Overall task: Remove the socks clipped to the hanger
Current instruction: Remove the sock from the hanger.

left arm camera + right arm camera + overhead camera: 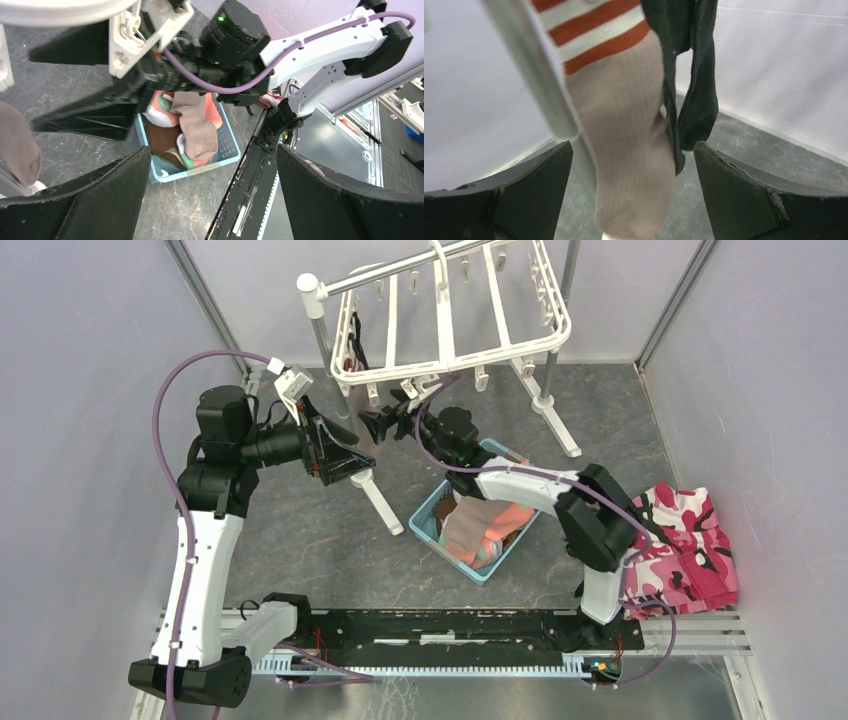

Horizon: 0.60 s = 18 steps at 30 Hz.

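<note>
The white hanger (450,325) hangs tilted from a grey pole at the back. A black sock (357,340) dangles from its left side. In the right wrist view a pale pink sock (629,145) with red and white bands hangs straight down between my fingers, with the black sock (696,80) just behind it. My right gripper (634,200) (378,426) is open around the pale sock's toe, not touching it. My left gripper (352,462) (212,200) is open and empty, low beside the right one. Several socks (485,525) lie in the basket.
The light blue basket (425,515) (215,164) sits on the floor under my right arm. The grey stand pole (539,85) rises next to the pale sock, and its white feet (385,505) spread across the floor. A pink camouflage cloth heap (690,545) lies far right.
</note>
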Each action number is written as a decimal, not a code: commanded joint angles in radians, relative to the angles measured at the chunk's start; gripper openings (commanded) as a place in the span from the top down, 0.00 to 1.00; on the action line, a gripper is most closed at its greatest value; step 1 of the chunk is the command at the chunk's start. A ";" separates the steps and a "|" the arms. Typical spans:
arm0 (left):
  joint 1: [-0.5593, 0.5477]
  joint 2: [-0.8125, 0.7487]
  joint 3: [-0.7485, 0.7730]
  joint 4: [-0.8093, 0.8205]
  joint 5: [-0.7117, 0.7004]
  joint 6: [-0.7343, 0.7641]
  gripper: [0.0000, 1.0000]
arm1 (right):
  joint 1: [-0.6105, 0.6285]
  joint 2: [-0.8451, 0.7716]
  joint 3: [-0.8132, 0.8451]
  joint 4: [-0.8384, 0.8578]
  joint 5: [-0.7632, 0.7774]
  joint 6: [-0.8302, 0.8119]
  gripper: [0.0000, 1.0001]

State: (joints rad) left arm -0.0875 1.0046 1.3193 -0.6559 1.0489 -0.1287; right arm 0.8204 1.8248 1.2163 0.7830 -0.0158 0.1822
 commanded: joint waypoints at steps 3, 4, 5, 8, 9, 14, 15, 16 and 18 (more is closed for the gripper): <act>0.011 -0.028 0.034 0.022 0.015 -0.021 0.00 | -0.003 0.194 0.242 0.089 0.099 0.039 0.02; 0.012 -0.031 0.034 0.021 0.014 -0.017 0.00 | -0.007 0.222 0.274 0.093 0.084 0.053 0.02; 0.012 -0.033 0.034 0.019 0.014 -0.013 0.00 | -0.009 0.254 0.302 0.103 0.064 0.067 0.04; 0.014 -0.038 0.032 0.017 0.011 -0.010 0.00 | -0.024 0.337 0.422 0.083 0.018 0.131 0.14; 0.014 -0.038 0.034 0.016 0.010 -0.008 0.00 | -0.033 0.360 0.447 0.094 -0.004 0.168 0.22; 0.015 -0.048 0.038 0.016 0.008 -0.008 0.00 | -0.062 0.369 0.420 0.206 -0.031 0.270 0.72; 0.015 -0.049 0.038 0.016 0.008 -0.010 0.00 | -0.063 0.351 0.392 0.229 -0.033 0.276 0.83; 0.015 -0.050 0.037 0.016 0.009 -0.011 0.00 | -0.063 0.330 0.362 0.260 -0.036 0.287 0.95; 0.015 -0.050 0.036 0.018 0.008 -0.011 0.00 | -0.064 0.279 0.288 0.305 -0.042 0.305 1.00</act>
State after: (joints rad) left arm -0.0795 0.9722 1.3193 -0.6563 1.0485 -0.1287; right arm 0.7616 2.2028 1.5871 0.9249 -0.0280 0.4187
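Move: The striped grey sock hangs from its clip about 9 cm ahead of my right hand and 7 cm to its left, close to its height. The black sock hangs some 8 cm farther out than it, straight beyond. The stand's pole is about 4 cm ahead of my right hand and 12 cm to its left. From my left hand the grey sock is roughly 18 cm ahead, 2 cm left and 9 cm lower. I drive my open right hand about 8 cm forward and 5 cm left, nearly level, until the hanging grey sock is between my fingers. Then I close them almost fully, pinching a fold of cloth below the orange stripes while rolling the wrist some 15 degrees, left side up, and easing about 1 cm back to the right. ##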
